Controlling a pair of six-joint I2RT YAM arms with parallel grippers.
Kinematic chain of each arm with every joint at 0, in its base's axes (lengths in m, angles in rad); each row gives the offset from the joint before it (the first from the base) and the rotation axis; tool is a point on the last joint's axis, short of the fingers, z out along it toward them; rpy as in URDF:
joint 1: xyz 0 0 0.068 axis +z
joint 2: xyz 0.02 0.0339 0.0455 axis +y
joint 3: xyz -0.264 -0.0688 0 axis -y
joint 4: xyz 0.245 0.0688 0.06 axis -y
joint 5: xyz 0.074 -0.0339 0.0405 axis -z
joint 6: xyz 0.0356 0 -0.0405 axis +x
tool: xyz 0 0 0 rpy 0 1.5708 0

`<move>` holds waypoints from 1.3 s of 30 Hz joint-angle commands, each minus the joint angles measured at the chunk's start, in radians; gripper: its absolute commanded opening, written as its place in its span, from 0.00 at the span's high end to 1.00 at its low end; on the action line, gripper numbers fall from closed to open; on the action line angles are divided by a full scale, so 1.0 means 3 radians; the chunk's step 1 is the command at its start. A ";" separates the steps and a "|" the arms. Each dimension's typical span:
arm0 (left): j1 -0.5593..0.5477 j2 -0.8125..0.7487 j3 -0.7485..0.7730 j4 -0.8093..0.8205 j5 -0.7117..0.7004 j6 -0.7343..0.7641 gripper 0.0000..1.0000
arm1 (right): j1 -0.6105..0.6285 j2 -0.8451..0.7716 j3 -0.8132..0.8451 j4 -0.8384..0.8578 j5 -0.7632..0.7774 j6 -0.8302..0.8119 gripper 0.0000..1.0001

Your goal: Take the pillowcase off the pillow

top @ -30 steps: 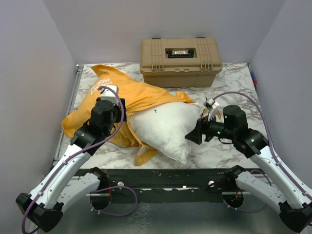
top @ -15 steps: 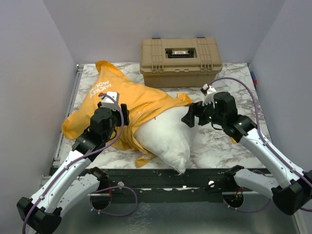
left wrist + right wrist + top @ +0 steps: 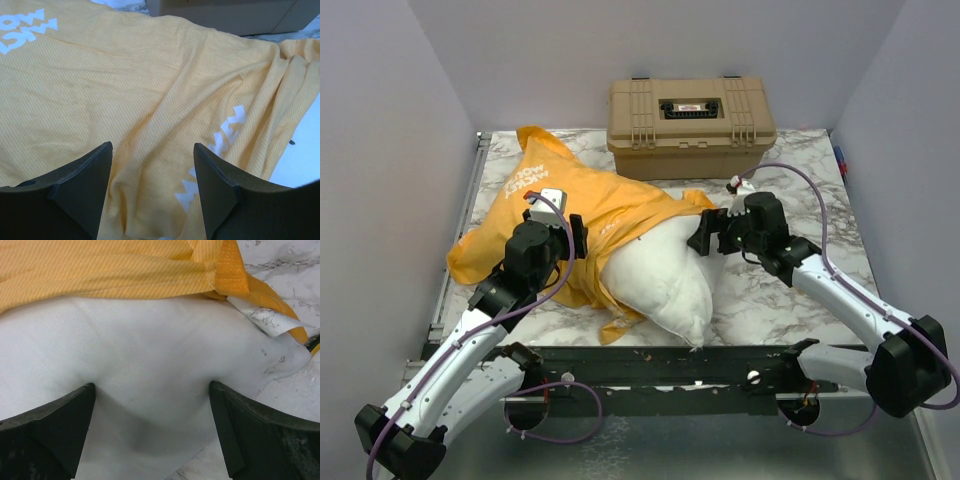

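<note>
The orange-yellow pillowcase (image 3: 590,195) lies bunched at centre left with its white lettering up. It covers the far end of the white pillow (image 3: 665,275), whose bare near end points at the front edge. My left gripper (image 3: 575,235) is open just over the pillowcase; in the left wrist view the fabric (image 3: 125,85) lies wrinkled between the wide-apart fingers of the gripper (image 3: 152,146). My right gripper (image 3: 705,235) is open and presses against the pillow's right side near the pillowcase hem. In the right wrist view its gripper (image 3: 152,385) straddles bare pillow (image 3: 150,340), with the pillowcase edge (image 3: 100,270) above.
A tan toolbox (image 3: 690,125) stands closed at the back centre of the marble table (image 3: 790,300). A white label tag (image 3: 262,317) sticks out at the pillowcase hem. Grey walls close in on the left, right and back.
My right gripper moved back along the pillow's right side. The pillow shifted slightly toward the front and got narrower. The left gripper shifted slightly.
</note>
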State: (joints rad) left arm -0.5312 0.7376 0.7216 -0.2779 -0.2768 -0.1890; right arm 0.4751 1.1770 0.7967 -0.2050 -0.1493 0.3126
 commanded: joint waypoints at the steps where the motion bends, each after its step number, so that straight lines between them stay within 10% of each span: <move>1: 0.0022 -0.0006 -0.0043 0.0048 0.0117 0.0042 0.33 | -0.0026 -0.0148 0.0101 0.0111 -0.0007 -0.0026 0.00; 14: 0.0021 -0.0015 -0.0068 0.0045 0.0169 0.0043 0.33 | -0.0296 0.0169 0.0166 0.0219 -0.0214 0.0008 0.01; 22: 0.0022 0.0181 0.0032 0.0043 0.0472 0.0031 0.32 | -0.0296 0.0730 -0.0090 0.0594 -0.1214 0.0036 0.06; 27: 0.0022 0.0500 0.0323 0.0037 0.0814 0.0003 0.32 | -0.0247 0.0714 -0.0191 0.0808 -0.1604 0.0054 0.33; 33: 0.0017 0.1131 0.0877 -0.0018 0.1171 -0.0059 0.32 | -0.0184 0.0580 -0.0194 0.0864 -0.1723 0.0046 0.95; 39: -0.0062 0.1791 0.1492 -0.0120 0.1468 -0.0072 0.32 | -0.0129 0.0385 -0.0153 0.0772 -0.1647 -0.0008 1.00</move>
State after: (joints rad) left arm -0.5316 1.1656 1.0557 -0.2855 0.0605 -0.2016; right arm 0.4141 1.3285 0.7506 0.0505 -0.5953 0.3309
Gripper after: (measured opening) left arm 0.676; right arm 0.027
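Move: The right hand, wide open over the pillow's right side, has the white fabric it will pinch some 3 cm to its left, 1 cm ahead and 4 cm below. From there the pillowcase's bunched hem corner lies about 9 cm farther ahead and 3 cm to the right; the pillow's middle is about 7 cm back and 4 cm left. From the left hand, open over the orange cloth, that hem corner is roughly 25 cm right, 10 cm ahead and 13 cm below, the pillow 18 cm right, 5 cm back and 14 cm below. Up and forward first, about 5 cm high, the right hand then swoops down and back towards the pillow below the hem and swings left, turning nearly 20 degrees counter-clockwise as its fingers shut on the white fabric, and rises slightly with it. The left hand, nearly still at first, then sweeps about 10 cm right and some forward over the pillowcase towards the hem, fingers open, turning clockwise. ##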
